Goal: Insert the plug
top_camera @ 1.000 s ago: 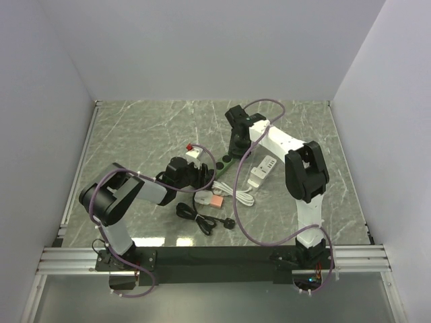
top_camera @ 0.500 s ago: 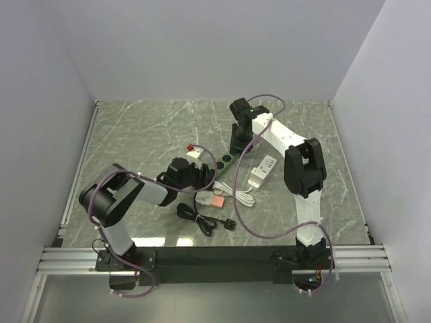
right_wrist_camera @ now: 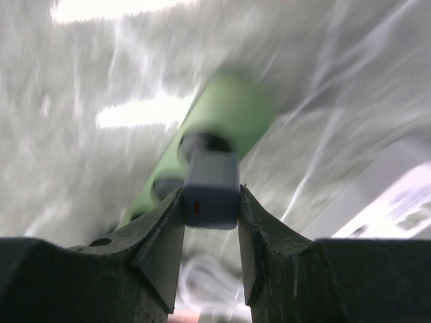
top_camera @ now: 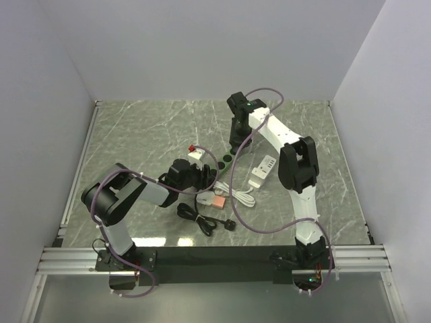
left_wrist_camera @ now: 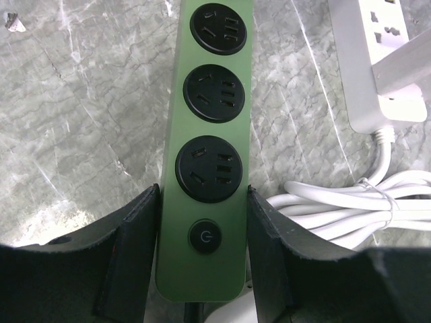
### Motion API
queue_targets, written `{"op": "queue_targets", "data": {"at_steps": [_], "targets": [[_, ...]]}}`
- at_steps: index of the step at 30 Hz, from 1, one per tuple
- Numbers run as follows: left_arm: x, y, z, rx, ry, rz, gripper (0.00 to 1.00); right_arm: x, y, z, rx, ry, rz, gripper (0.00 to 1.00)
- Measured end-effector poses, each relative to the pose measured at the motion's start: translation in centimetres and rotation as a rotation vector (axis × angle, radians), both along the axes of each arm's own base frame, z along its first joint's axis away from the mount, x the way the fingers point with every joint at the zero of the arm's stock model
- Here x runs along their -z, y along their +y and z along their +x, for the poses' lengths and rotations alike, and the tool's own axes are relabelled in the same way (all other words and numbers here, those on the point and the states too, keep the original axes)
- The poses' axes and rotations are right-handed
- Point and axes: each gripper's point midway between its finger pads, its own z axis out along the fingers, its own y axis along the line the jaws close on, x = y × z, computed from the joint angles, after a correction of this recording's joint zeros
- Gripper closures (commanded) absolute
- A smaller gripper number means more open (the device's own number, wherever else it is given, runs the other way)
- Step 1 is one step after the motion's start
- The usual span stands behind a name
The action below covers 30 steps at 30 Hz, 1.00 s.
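Observation:
A green power strip (top_camera: 223, 163) with four black round sockets lies on the marble table. My left gripper (left_wrist_camera: 202, 249) is shut on the green power strip (left_wrist_camera: 210, 134) at its switch end, one finger on each long side. My left gripper shows in the top view (top_camera: 204, 176). My right gripper (right_wrist_camera: 209, 202) is shut on a blue-grey plug (right_wrist_camera: 211, 185) and holds it at the far end socket of the strip (right_wrist_camera: 229, 108). That view is blurred, so I cannot tell how deep the plug sits. My right gripper (top_camera: 236, 144) stands over the strip's far end.
A white power strip (top_camera: 262, 170) lies right of the green one, its coiled white cable (left_wrist_camera: 357, 202) beside my left fingers. A black coiled cable (top_camera: 201, 219), a pink block (top_camera: 217, 201) and a small white box (top_camera: 195, 152) lie nearby. White walls ring the table.
My right wrist has shifted toward the back while its gripper stays over the strip's far end with the plug. My left arm has not moved.

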Motion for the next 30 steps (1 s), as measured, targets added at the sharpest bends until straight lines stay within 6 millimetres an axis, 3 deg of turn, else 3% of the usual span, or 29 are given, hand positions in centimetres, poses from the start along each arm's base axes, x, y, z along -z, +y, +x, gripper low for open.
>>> {"op": "queue_targets", "data": {"at_steps": [3, 6, 9, 12, 16, 19, 26, 30], "targets": [[0.1, 0.0, 0.0, 0.005, -0.01, 0.008, 1.0, -0.2, -1.7, 2.5, 0.034, -0.076, -0.089, 1.0], [0.1, -0.1, 0.0, 0.008, -0.015, 0.012, 1.0, 0.6, -4.9, 4.5, 0.099, -0.104, -0.18, 1.0], [0.1, -0.1, 0.0, 0.009, -0.016, 0.013, 1.0, 2.2, -7.9, 5.0, 0.149, -0.084, -0.258, 1.0], [0.1, -0.1, 0.0, 0.008, -0.016, 0.013, 1.0, 2.9, -9.0, 4.4, 0.166, -0.081, -0.291, 1.0], [0.1, -0.1, 0.0, 0.002, -0.015, 0.012, 0.99, 2.9, -8.6, 2.7, 0.149, -0.083, -0.286, 1.0], [0.0, 0.0, 0.1, -0.011, -0.015, 0.01, 0.89, 1.6, -7.9, 2.4, 0.139, -0.112, -0.25, 1.0], [-0.3, 1.0, -0.2, -0.068, -0.007, 0.065, 0.61, -5.6, -4.1, 2.5, 0.035, -0.281, -0.001, 1.0], [-1.5, 2.3, -0.1, -0.112, -0.023, 0.106, 0.55, -8.8, -1.4, 1.8, -0.103, -0.353, 0.155, 1.0]]}}
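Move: The right hand, holding the grey plug, has the green strip's end socket about 4 cm below it and 1 cm to its left. The white power strip lies some 9 cm to this hand's right and 8 cm back, about 6 cm lower, and the white cable bundle roughly 15 cm straight back and 7 cm below. From the left hand, still gripping the green strip's near end, that socket is about 9 cm ahead and 8 cm right, nearly level. The right hand, keeping the plug pinched, breaks away from the end socket in a quick sideways swing, about 9 cm right and up to 5 cm forward while dipping 3 cm and rolling some 15 degrees with its left side rising, then sweeps back left and climbs about 12 cm, its fingertips tilting forward, to end high above the strip. The left hand keeps its grip on the green strip, stays put at first, then late on shifts it about 2 cm left, rises 1.5 cm and turns slightly counter-clockwise. ##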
